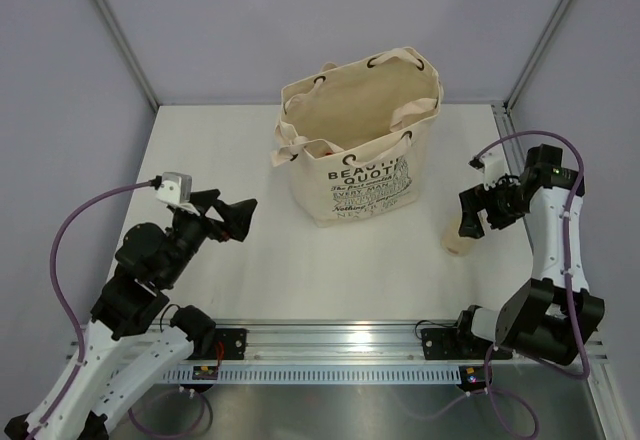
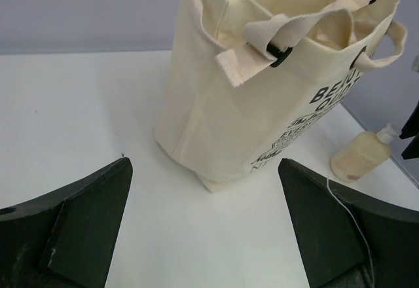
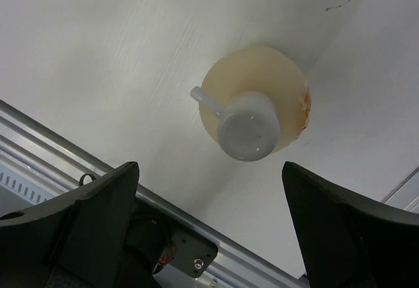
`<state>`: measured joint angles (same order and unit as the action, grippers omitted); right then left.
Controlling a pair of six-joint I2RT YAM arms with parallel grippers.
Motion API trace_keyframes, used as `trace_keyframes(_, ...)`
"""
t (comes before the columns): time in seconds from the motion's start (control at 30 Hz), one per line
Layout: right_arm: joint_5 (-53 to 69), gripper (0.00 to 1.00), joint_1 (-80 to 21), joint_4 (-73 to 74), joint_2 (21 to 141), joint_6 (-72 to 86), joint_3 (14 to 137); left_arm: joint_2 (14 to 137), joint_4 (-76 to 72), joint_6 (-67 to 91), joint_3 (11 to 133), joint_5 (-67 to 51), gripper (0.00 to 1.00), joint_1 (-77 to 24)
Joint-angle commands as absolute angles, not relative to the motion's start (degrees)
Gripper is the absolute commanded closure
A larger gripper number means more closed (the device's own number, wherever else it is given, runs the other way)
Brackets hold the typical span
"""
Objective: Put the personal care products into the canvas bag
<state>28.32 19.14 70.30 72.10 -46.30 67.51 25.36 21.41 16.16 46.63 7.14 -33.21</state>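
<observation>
The canvas bag point(image 1: 360, 175) stands upright and open at the back middle of the table, cream with black lettering; the left wrist view shows it too point(image 2: 249, 105). Something small and reddish shows inside it point(image 1: 322, 147). A beige pump bottle point(image 1: 459, 234) stands upright on the table right of the bag, and from the left wrist it appears far right point(image 2: 362, 157). My right gripper point(image 1: 473, 217) hovers open just above it; the right wrist view looks down on the bottle point(image 3: 288, 85), which lies beyond the gripper point(image 3: 211, 170) with nothing between its fingers. My left gripper point(image 1: 232, 216) point(image 2: 204, 165) is open and empty, left of the bag.
An aluminium rail point(image 1: 330, 335) runs along the table's near edge, close below the bottle in the right wrist view point(image 3: 59, 141). Grey walls close the table at the back and sides. The bag's flat handles point(image 2: 281, 36) droop over its rim.
</observation>
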Motion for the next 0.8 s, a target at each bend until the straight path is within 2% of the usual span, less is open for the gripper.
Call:
trace_keyframes(0.0,25.14,0.01,18.72,63.38,74.35,-44.49,68.03,24.52,19.78,19.07,45.35,9.93,0.01,-33.05)
trace_keyframes(0.13,19.87,0.00,18.19,59.77,79.09,-39.47,67.94,25.49,19.60,18.90,45.00,9.49,0.01,-33.05)
trace_keyframes(0.4,20.47,0.00,15.82,49.93,82.70,-31.91,63.64,27.51,16.61,20.30,42.63,8.44,0.01,-33.05)
trace_keyframes(0.77,20.13,0.01,12.04,45.44,88.33,-32.60,61.26,31.46,14.50,21.44,42.98,7.12,0.01,-33.05)
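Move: The open right hand is above and just short of the cream pump bottle, the last one on the table: it stands about 5 cm ahead, straight in line, its middle some 10 cm lower. The canvas bag is the only neighbour, roughly 17 cm ahead and 22 cm to the left of this hand, its middle about level with it. From the left hand, the same bottle lies about 8 cm ahead, 46 cm to the right and 26 cm below. Down by about 8 cm and forward by about 6 cm, the right hand reaches for the pump bottle, bowing a little to the right at first and then back left, so that its wide-open fingers come down around the bottle's upper body. The wrist turns slightly clockwise, some 10 degrees, and the fingers stay open. The empty, open left hand sinks about 5 cm and drifts forward and right. ##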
